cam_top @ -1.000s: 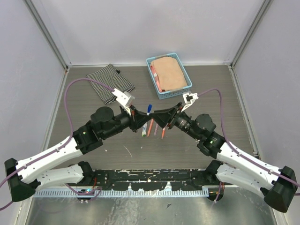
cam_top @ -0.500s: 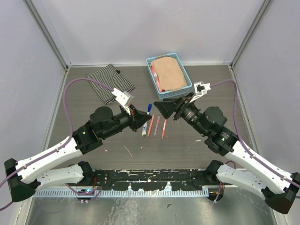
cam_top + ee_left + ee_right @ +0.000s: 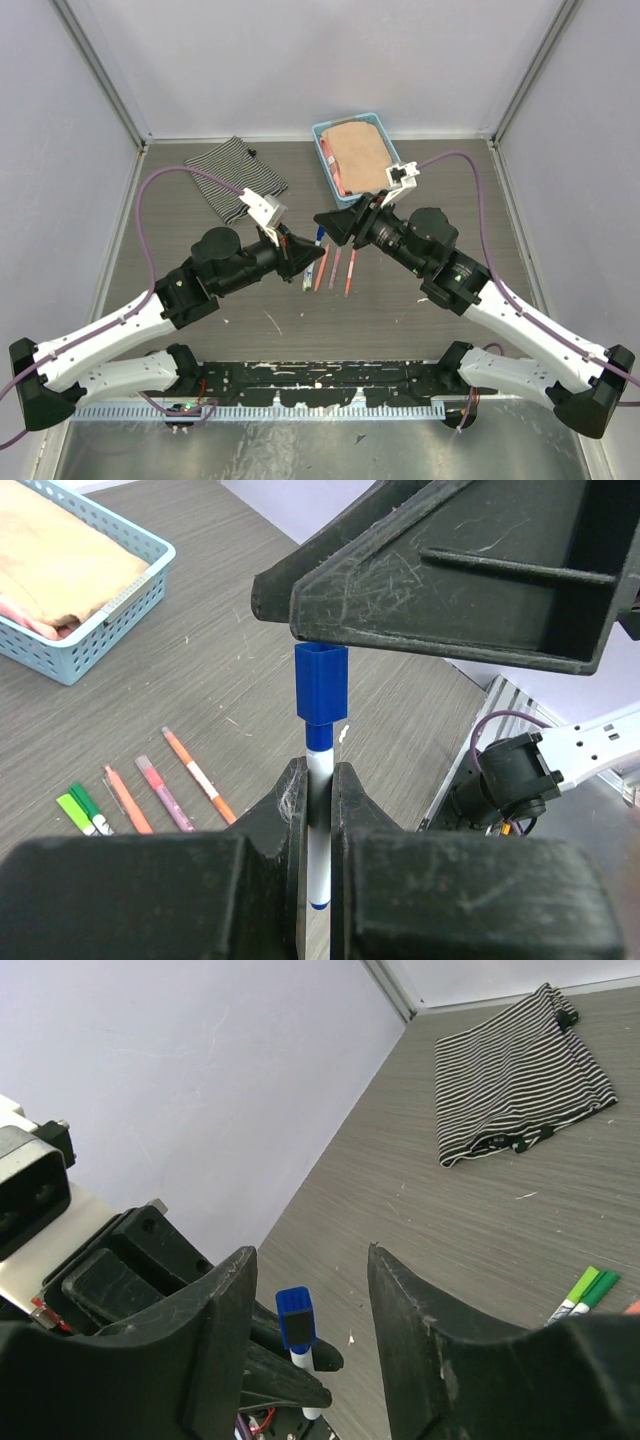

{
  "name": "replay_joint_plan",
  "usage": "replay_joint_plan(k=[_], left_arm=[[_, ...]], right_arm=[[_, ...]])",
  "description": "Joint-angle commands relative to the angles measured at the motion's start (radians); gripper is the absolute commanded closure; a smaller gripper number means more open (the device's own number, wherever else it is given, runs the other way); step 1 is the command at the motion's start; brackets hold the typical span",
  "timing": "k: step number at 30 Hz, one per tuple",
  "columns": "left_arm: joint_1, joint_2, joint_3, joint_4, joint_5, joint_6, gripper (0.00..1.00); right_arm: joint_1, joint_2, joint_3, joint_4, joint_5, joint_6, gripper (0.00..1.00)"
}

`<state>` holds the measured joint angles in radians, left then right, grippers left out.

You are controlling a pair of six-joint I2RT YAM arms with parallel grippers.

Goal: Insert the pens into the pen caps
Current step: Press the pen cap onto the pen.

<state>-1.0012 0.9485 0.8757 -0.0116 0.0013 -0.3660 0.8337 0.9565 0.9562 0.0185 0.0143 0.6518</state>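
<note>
My left gripper [image 3: 320, 780] is shut on a white pen [image 3: 319, 815] with blue ends, held upright above the table. A dark blue pen cap [image 3: 320, 680] sits on its upper end. My right gripper [image 3: 311, 1260] is open, and the cap [image 3: 294, 1318] stands between its fingers, nearer the left one and touching neither. In the top view the two grippers [image 3: 305, 255] [image 3: 330, 225] meet tip to tip over the pen [image 3: 319, 237]. Two green pens [image 3: 82, 810], an orange one [image 3: 125, 798], a pink one [image 3: 165, 792] and an orange-and-white one [image 3: 200, 780] lie side by side on the table.
A light blue basket [image 3: 325, 150] holding a tan cloth stands at the back, just behind the right gripper. A striped cloth [image 3: 235, 178] lies at the back left. The pens on the table [image 3: 335, 268] lie directly below the grippers.
The right gripper drew back to the right, then swung left and came over the blue cap; its jaws widened, then narrowed somewhat. The left gripper kept the pen still.
</note>
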Motion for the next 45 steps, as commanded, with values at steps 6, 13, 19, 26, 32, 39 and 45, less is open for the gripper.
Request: replay_joint_plan(k=[6, 13, 19, 26, 32, 39, 45], left_arm=[[0.003, -0.005, 0.035, 0.041, 0.012, 0.019, 1.00], [0.003, -0.003, 0.038, 0.041, 0.010, 0.019, 1.00], [0.003, -0.002, 0.042, 0.042, 0.003, 0.017, 1.00], [0.003, 0.001, 0.084, 0.044, -0.031, 0.024, 1.00], [0.003, 0.020, 0.113, 0.059, -0.019, 0.035, 1.00], [0.004, 0.018, 0.123, 0.131, 0.007, 0.039, 1.00], [0.003, 0.024, 0.140, 0.163, 0.017, 0.043, 1.00]], right_arm=[[0.002, 0.008, 0.038, 0.054, -0.058, 0.009, 0.55], [0.002, 0.020, 0.030, 0.065, -0.083, 0.016, 0.66], [0.002, 0.021, 0.022, 0.056, -0.097, 0.003, 0.85], [0.004, 0.006, -0.028, 0.015, -0.076, -0.033, 0.99], [0.049, -0.001, -0.060, 0.011, -0.077, -0.071, 0.99], [0.153, -0.027, -0.105, -0.057, 0.039, -0.120, 0.99], [0.240, -0.029, -0.153, -0.080, 0.127, -0.114, 0.99]])
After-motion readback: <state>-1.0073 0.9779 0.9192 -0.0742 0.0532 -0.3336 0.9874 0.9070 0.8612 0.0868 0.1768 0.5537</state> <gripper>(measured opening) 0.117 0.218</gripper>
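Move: The blue cap already stands on the upright pen held by the left hand, about 4 cm straight above that hand's pinch. From the right hand, whose open fingers straddle it, the cap is about 1 cm back, 1 cm left and 1 cm lower. Some 30 cm below the right hand lie loose pens: the orange-white one roughly 3 cm ahead and 7 cm right, the green pair about 3 cm ahead and 2 cm left. The blue cap is pinched by the right fingers, which close on its upper part while that hand eases about 1 cm left and slightly back and down. Keeping the grip, the right hand then bears back and down by about 2 cm, tipping up some 5 degrees, to press the cap onto the pen. The left hand keeps the pen clamped and shifts about 1 cm back and right. ##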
